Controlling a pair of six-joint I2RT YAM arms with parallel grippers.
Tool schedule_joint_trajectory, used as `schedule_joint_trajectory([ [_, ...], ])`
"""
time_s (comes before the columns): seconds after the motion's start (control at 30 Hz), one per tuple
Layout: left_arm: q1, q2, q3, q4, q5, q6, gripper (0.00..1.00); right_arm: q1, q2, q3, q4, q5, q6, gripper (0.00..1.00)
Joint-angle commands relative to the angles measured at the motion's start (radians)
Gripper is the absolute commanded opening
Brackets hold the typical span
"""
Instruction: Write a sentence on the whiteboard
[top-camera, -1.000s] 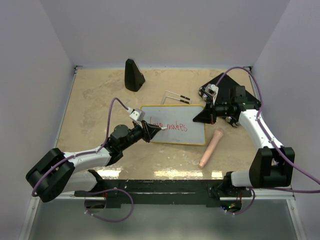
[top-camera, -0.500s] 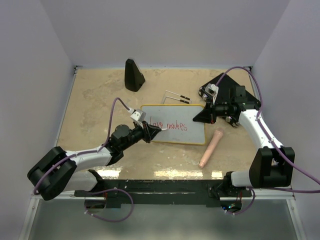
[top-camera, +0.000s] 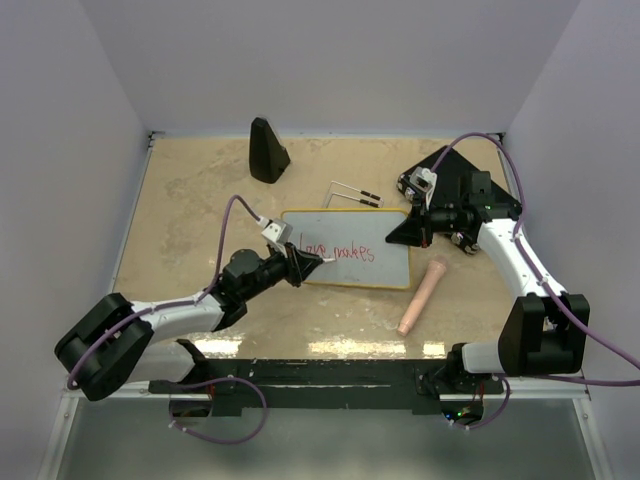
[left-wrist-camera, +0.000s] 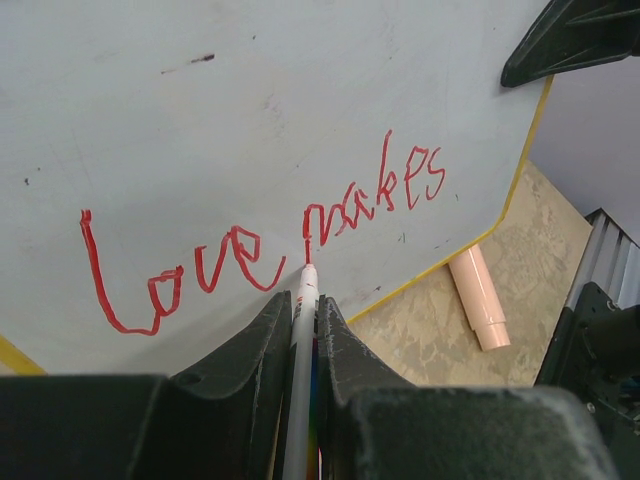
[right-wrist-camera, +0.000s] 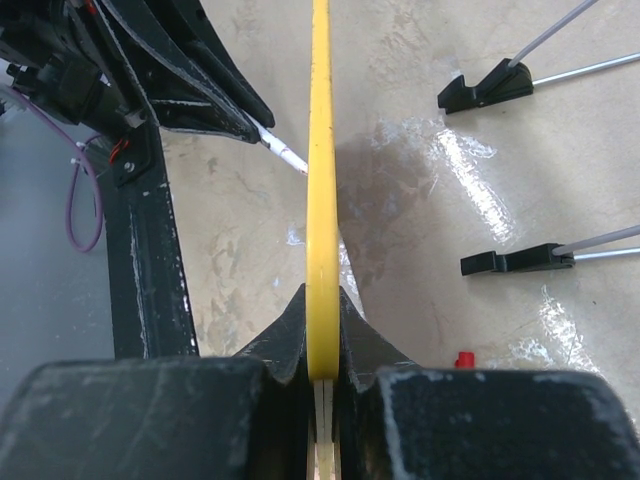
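The whiteboard (top-camera: 390, 268) stands propped up on the table, yellow-rimmed, with the sentence (top-camera: 338, 251) in red reading "Love makes". My left gripper (top-camera: 298, 264) is at the board's near left edge, shut on a white marker (left-wrist-camera: 303, 325). The marker's red tip rests on the board at the foot of the "m" in the sentence (left-wrist-camera: 240, 255). My right gripper (top-camera: 410, 231) is shut on the board's right edge. In the right wrist view its fingers (right-wrist-camera: 285, 325) clamp the yellow rim (right-wrist-camera: 322, 150) seen edge-on.
A peach cylinder lies just off the board's near right corner. Two wire feet with black tips (top-camera: 356, 194) lie behind the board. A black cone-shaped block (top-camera: 267, 150) stands at the back left. A black stand (top-camera: 462, 182) sits behind the right arm.
The left arm has shifted very slightly with the marker; its tip stays at the "m". The right arm and the board have not moved.
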Motion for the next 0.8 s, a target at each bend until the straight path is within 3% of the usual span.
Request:
schedule_joint_trajectory([
  [0.0,0.002,-0.079,0.039,0.056,0.014,0.019,0.00,0.008,-0.032,0.013,0.016,-0.077,0.010,0.00],
  [0.3,0.004,-0.320,0.045,-0.079,0.039,-0.001,0.00,0.007,-0.026,0.019,0.008,-0.092,-0.008,0.00],
  [0.43,0.008,-0.424,0.010,-0.083,0.042,-0.082,0.00,0.007,-0.036,0.011,0.014,-0.116,-0.008,0.00],
  [0.67,0.002,-0.441,0.024,-0.132,0.074,-0.151,0.00,0.008,-0.063,-0.024,0.063,-0.146,0.019,0.00],
  [0.77,-0.055,-0.429,0.047,-0.191,0.016,-0.121,0.00,0.008,-0.075,-0.033,0.079,-0.156,0.030,0.00],
])
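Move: Just beyond the left hand, whose marker tip is at the first stroke of "makes", the whiteboard's middle lies about 4 cm ahead, 7 cm to the right and 1 cm above. The word "Love" is some 4 cm straight ahead, while "makes" centres about 4 cm ahead and 9 cm right. The right gripper is roughly 20 cm right and 5 cm ahead, 5 cm higher. From the right hand, the board's middle is about 13 cm left, 1 cm back and 4 cm lower. Lifting the marker tip off the whiteboard at the first stroke of "makes", the left hand swings quickly up about 13 cm and draws back some 4 cm towards the robot, sagging slightly at the end. Its wrist tips the fingers and pen upward by 15–20 degrees, the grip unchanged. The right hand keeps its pinch on the board's right edge, easing back about 1 cm. ##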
